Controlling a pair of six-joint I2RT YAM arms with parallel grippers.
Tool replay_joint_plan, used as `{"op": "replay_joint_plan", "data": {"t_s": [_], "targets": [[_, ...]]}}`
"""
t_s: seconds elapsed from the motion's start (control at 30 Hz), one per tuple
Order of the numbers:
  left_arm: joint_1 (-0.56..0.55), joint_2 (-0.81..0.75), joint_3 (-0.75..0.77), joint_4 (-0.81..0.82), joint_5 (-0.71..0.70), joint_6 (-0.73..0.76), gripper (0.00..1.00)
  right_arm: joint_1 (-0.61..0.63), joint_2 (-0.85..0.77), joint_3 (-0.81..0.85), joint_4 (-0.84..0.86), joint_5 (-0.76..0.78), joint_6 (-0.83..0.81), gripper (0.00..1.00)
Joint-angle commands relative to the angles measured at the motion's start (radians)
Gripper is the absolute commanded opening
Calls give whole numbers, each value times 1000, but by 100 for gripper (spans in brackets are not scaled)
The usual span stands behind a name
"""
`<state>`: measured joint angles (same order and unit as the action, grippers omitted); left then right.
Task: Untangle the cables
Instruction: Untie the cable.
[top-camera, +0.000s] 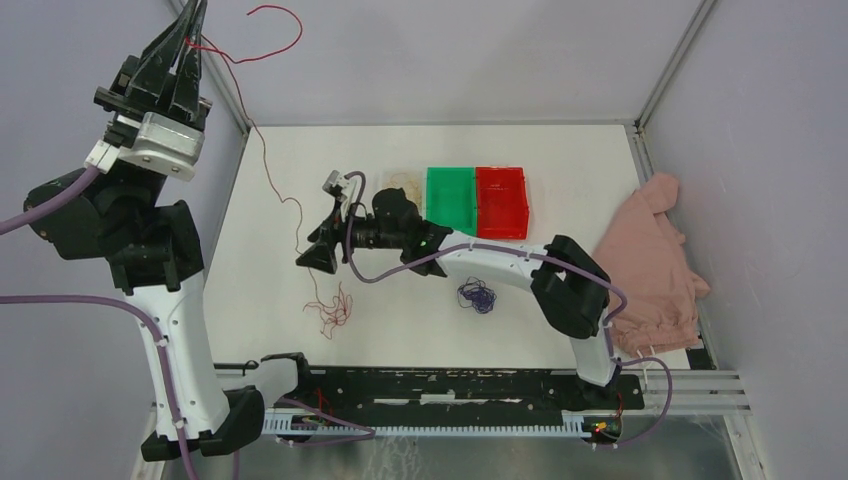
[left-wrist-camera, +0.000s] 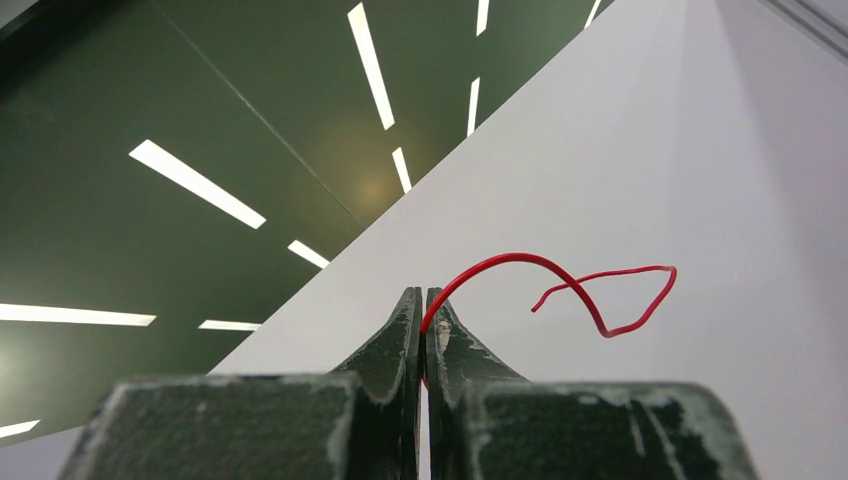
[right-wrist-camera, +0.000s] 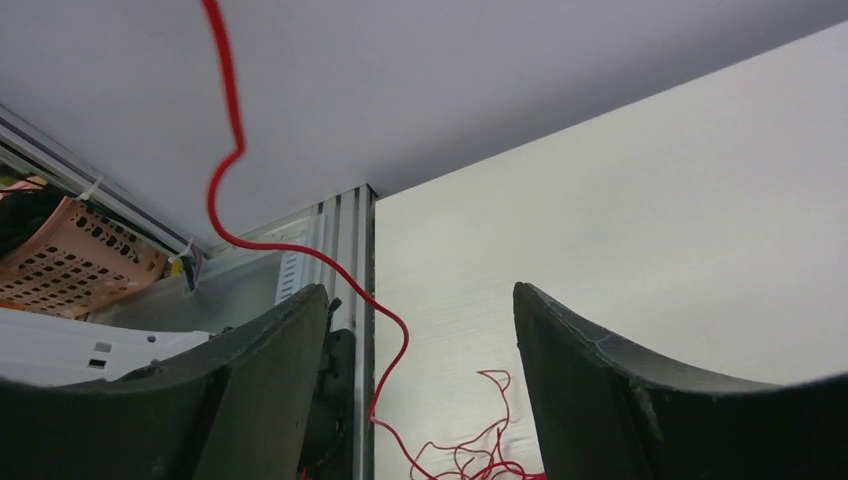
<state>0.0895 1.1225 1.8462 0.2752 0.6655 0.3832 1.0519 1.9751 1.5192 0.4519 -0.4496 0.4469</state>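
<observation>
My left gripper is raised high at the far left, shut on the red cable. In the left wrist view the red cable curls out from between the closed fingertips of the left gripper. The cable hangs down to a loose tangle on the table. My right gripper stands open just above that tangle, beside the hanging strand. In the right wrist view the red cable runs down between the spread fingers of the right gripper, touching neither. A dark blue-purple cable bundle lies under the right forearm.
A clear tray with a yellowish cable, a green bin and a red bin stand in a row at the back. A pink cloth lies at the right edge. Grey walls enclose the table.
</observation>
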Motion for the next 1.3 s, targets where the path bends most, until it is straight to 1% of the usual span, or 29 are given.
{"op": "replay_joint_plan", "data": {"t_s": [0.0,0.07,0.1,0.13,0.17,0.23,0.27,0.3,0.37,0.47,0.53,0.63,0.7,0.8,0.9,1.03,1.13,1.27], "targets": [[3,-7,-15,17,4,20,3,-1,44,43,43,-30,31,74],[4,-11,-24,22,5,18,3,-1,52,51,32,-26,29,70],[4,-12,-30,24,4,15,3,0,57,55,28,-24,29,65],[4,-15,-37,24,4,13,3,0,60,60,29,-25,29,57],[4,-21,-49,24,1,11,3,0,58,63,30,-26,29,42],[3,-41,-87,7,-6,5,3,-1,46,65,28,-22,26,18],[4,-54,-108,-21,-7,0,3,-4,36,63,27,-12,24,9],[4,-68,-131,-70,-9,-1,3,-6,22,56,29,3,23,4],[4,-105,-192,-216,-21,-20,4,-19,-19,23,56,45,25,2],[4,-161,-319,-451,-22,-38,4,-40,-75,-53,148,102,54,2],[4,-210,-426,-548,-26,-62,4,-51,-93,-72,168,101,70,2],[4,-260,-553,-614,-27,-114,5,-58,-108,-86,154,110,69,1],[4,-285,-614,-646,9,-128,6,-61,-115,-102,163,120,69,1],[4,-295,-669,-717,95,-122,11,-69,-120,-122,178,149,79,1],[4,-291,-726,-771,143,-98,19,-79,-121,-136,186,183,90,1],[4,-281,-775,-843,203,-7,27,-92,-122,-151,181,210,94,1],[4,-270,-802,-921,258,69,30,-99,-125,-159,183,215,101,1],[4,-258,-857,-985,289,143,31,-102,-127,-158,184,220,100,0]]}}
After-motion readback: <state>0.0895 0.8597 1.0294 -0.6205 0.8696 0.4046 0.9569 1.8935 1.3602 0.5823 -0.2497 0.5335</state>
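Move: The hanging red cable strand to be pinched is roughly 2 cm left of the right gripper and 4 cm below it, level with it fore and aft. The red tangle on the table lies about 6 cm back, 3 cm left and 26 cm down; the white bin some 20 cm ahead, 13 cm right, 24 cm down. From the high left hand, already holding the red cable, the right gripper is about 46 cm below and 5 cm right, about level fore and aft. Dip the right gripper about 4 cm and pinch the hanging red strand shut between its fingertips, then draw it forward and right, coming back up and swinging slightly clockwise. Meanwhile bring the left gripper down some 43 cm towards the right gripper, bulging forward on the way, tip its fingers from upward to downward by about 80 degrees, and part them slightly around the red cable. ##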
